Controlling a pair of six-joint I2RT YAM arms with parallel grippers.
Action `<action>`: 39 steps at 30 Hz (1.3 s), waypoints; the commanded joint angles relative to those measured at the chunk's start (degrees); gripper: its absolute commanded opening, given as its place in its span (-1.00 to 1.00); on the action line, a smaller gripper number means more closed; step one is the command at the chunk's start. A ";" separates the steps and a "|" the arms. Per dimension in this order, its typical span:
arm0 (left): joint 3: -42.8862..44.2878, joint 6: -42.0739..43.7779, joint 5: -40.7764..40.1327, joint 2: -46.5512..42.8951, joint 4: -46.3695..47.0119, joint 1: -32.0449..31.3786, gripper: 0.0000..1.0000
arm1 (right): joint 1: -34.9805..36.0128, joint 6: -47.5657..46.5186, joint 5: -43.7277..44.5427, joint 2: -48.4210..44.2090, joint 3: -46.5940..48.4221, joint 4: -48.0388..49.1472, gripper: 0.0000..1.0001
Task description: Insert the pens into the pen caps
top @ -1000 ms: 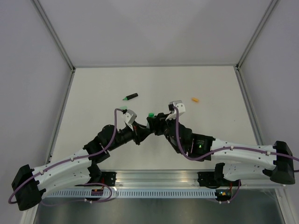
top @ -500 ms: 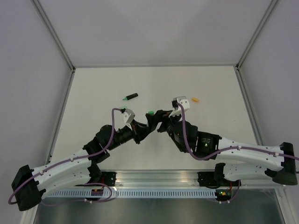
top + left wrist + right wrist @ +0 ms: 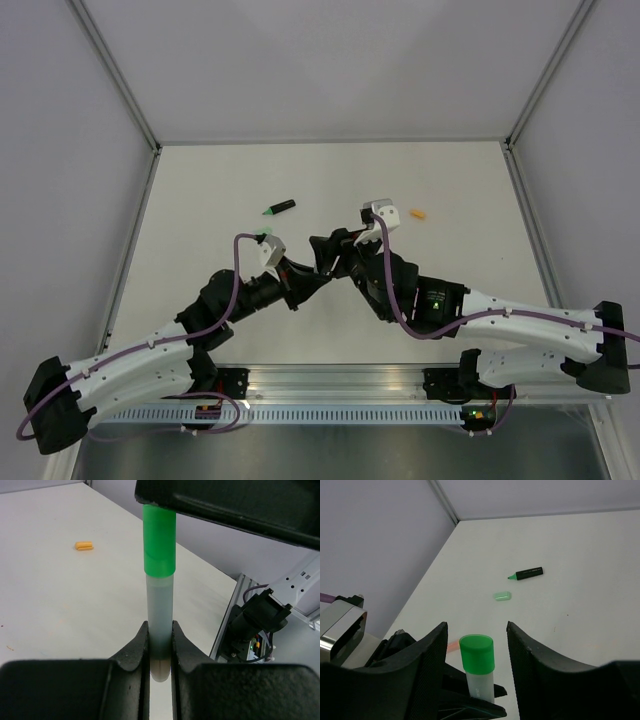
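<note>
My left gripper (image 3: 160,645) (image 3: 303,279) is shut on the lower end of a pale pen (image 3: 160,610), held upright. A bright green cap (image 3: 159,545) (image 3: 477,653) sits on the pen's top. My right gripper (image 3: 476,627) (image 3: 322,252) is open, one finger on each side of that cap and not touching it. A black pen with a green end (image 3: 279,208) (image 3: 527,573) lies on the table beyond. A loose green cap (image 3: 502,596) (image 3: 263,236) lies near it. An orange cap (image 3: 418,214) (image 3: 84,545) lies to the right.
An orange sliver (image 3: 451,646) shows behind my left gripper; I cannot tell what it is. Grey walls with metal corner posts (image 3: 135,105) close in the white table (image 3: 450,180). An aluminium rail (image 3: 340,385) runs along the near edge.
My right gripper has moved up and now stands over the pen. The green cap on the pen is hidden in the top view.
</note>
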 commanded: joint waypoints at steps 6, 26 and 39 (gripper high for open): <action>-0.85 0.08 1.48 -1.53 3.92 0.10 -0.95 | 0.16 1.14 -1.63 0.43 -2.98 1.00 -0.37; -1.90 -2.56 -4.67 -4.78 3.30 0.10 -0.95 | 0.25 10.02 -14.29 -0.28 -21.00 8.82 -1.00; 2.66 -1.42 -9.15 -0.40 0.76 0.37 -0.95 | 1.65 11.35 -18.34 2.10 -27.51 13.23 -1.00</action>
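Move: The left hand still pinches the foot of the upright pale pen, so the green cap on top sits some 7 cm straight above that hand. The right hand's parted fingers already stand around the cap, its middle about 1 cm below their hand point. From the right hand, a pale green piece lies on the table about 27 cm ahead, 15 cm left; the black pen about 36 cm ahead, 11 cm left, both roughly 31 cm down. Right fingers close on the green cap while sinking about 11 cm; the left, still pinching the pen, sinks too. ##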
